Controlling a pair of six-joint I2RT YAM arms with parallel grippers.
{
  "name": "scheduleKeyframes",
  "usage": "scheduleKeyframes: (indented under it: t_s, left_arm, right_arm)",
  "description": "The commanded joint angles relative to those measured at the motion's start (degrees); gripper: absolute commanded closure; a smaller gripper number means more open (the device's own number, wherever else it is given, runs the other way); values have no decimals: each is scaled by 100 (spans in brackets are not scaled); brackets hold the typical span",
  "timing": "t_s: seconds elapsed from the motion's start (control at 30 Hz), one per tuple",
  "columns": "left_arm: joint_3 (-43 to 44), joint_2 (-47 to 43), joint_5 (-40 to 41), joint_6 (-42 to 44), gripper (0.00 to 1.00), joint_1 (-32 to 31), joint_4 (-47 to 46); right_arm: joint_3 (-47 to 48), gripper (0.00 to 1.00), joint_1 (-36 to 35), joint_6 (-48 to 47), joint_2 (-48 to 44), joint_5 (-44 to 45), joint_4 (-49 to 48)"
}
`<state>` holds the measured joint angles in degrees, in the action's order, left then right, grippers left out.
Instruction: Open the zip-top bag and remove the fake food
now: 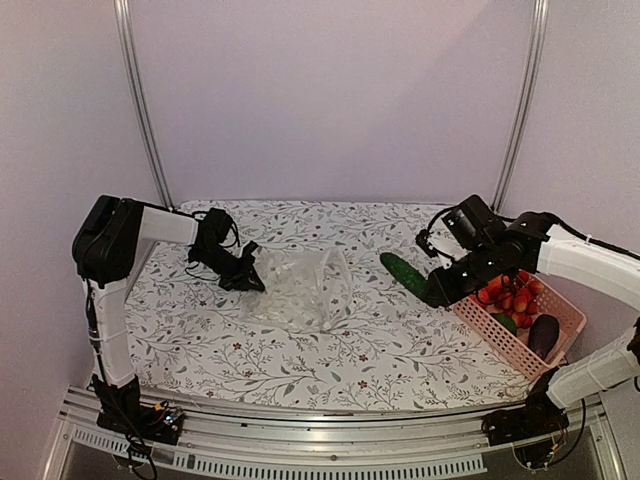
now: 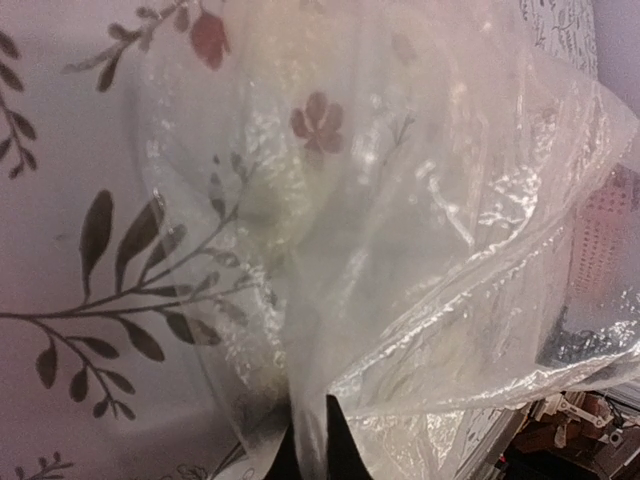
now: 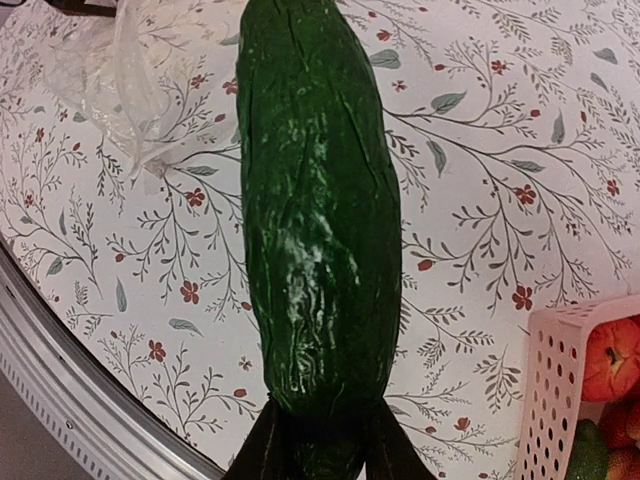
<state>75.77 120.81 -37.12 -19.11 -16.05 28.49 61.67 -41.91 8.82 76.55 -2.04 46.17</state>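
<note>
The clear zip-top bag (image 1: pixel 300 290) lies crumpled at the table's middle, and I see no food inside it. My left gripper (image 1: pixel 254 282) is shut on the bag's left edge. In the left wrist view the film (image 2: pixel 400 230) covers the middle and right of the frame and is pinched between the dark fingertips (image 2: pixel 342 445). My right gripper (image 1: pixel 437 292) is shut on one end of the long green cucumber (image 1: pixel 404 271), right of the bag and beside the basket. In the right wrist view the cucumber (image 3: pixel 320 220) juts out from the gripper (image 3: pixel 322 445) over the cloth.
A pink lattice basket (image 1: pixel 500 335) sits at the table's right edge, holding red strawberries (image 1: pixel 512 293) and a dark purple eggplant (image 1: pixel 543 335). Its corner (image 3: pixel 560 380) shows in the right wrist view. A floral cloth (image 1: pixel 330 360) covers the table, with a metal rail along the near edge.
</note>
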Motion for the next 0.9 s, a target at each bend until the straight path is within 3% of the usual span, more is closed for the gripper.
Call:
scheduleKeyframes:
  t_s: [0.0,0.23,0.63,0.77,0.87]
  left_arm:
    - [150,169,-20,1,100,50,115]
    - [289,250,-44,89,100,50,249]
    - [519,465,-148,106,100,48,345]
    - [562,504,-180,100,100,55,359]
    - [570,522,-189,97,100,50,375]
  right_arm:
    - [-76,96,522,676,-531,147,613]
    - [-353,100,1113,1895,-1090,342,781]
    - [-1222,100,1199,3996,-2516,920,1400]
    - [-1239,100,1346,4386,-2505,1129,1238]
    - [-1196,100,1757,4276,-2190,805,806]
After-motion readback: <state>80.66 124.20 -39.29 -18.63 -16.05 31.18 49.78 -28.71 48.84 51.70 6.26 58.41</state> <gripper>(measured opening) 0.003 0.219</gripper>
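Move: The right hand already has the cucumber by its near end. From this hand the basket's middle lies about 21 cm to the right, level fore and aft, some 12 cm lower. In the basket, the eggplant lies about 25 cm right and 2 cm back, the strawberries 18 cm right and 7 cm ahead. The empty bag lies about 27 cm left and 12 cm ahead. From the left hand the basket is roughly 57 cm right and 13 cm back. Still gripping the cucumber by its near end, the right hand carries it about 13 cm to the right towards the basket. It swings slightly forward, then back some 5 cm, staying nearly level. Meanwhile the hand turns about 50 degrees clockwise, bringing the cucumber's free end from forward-left to nearly straight forward. ##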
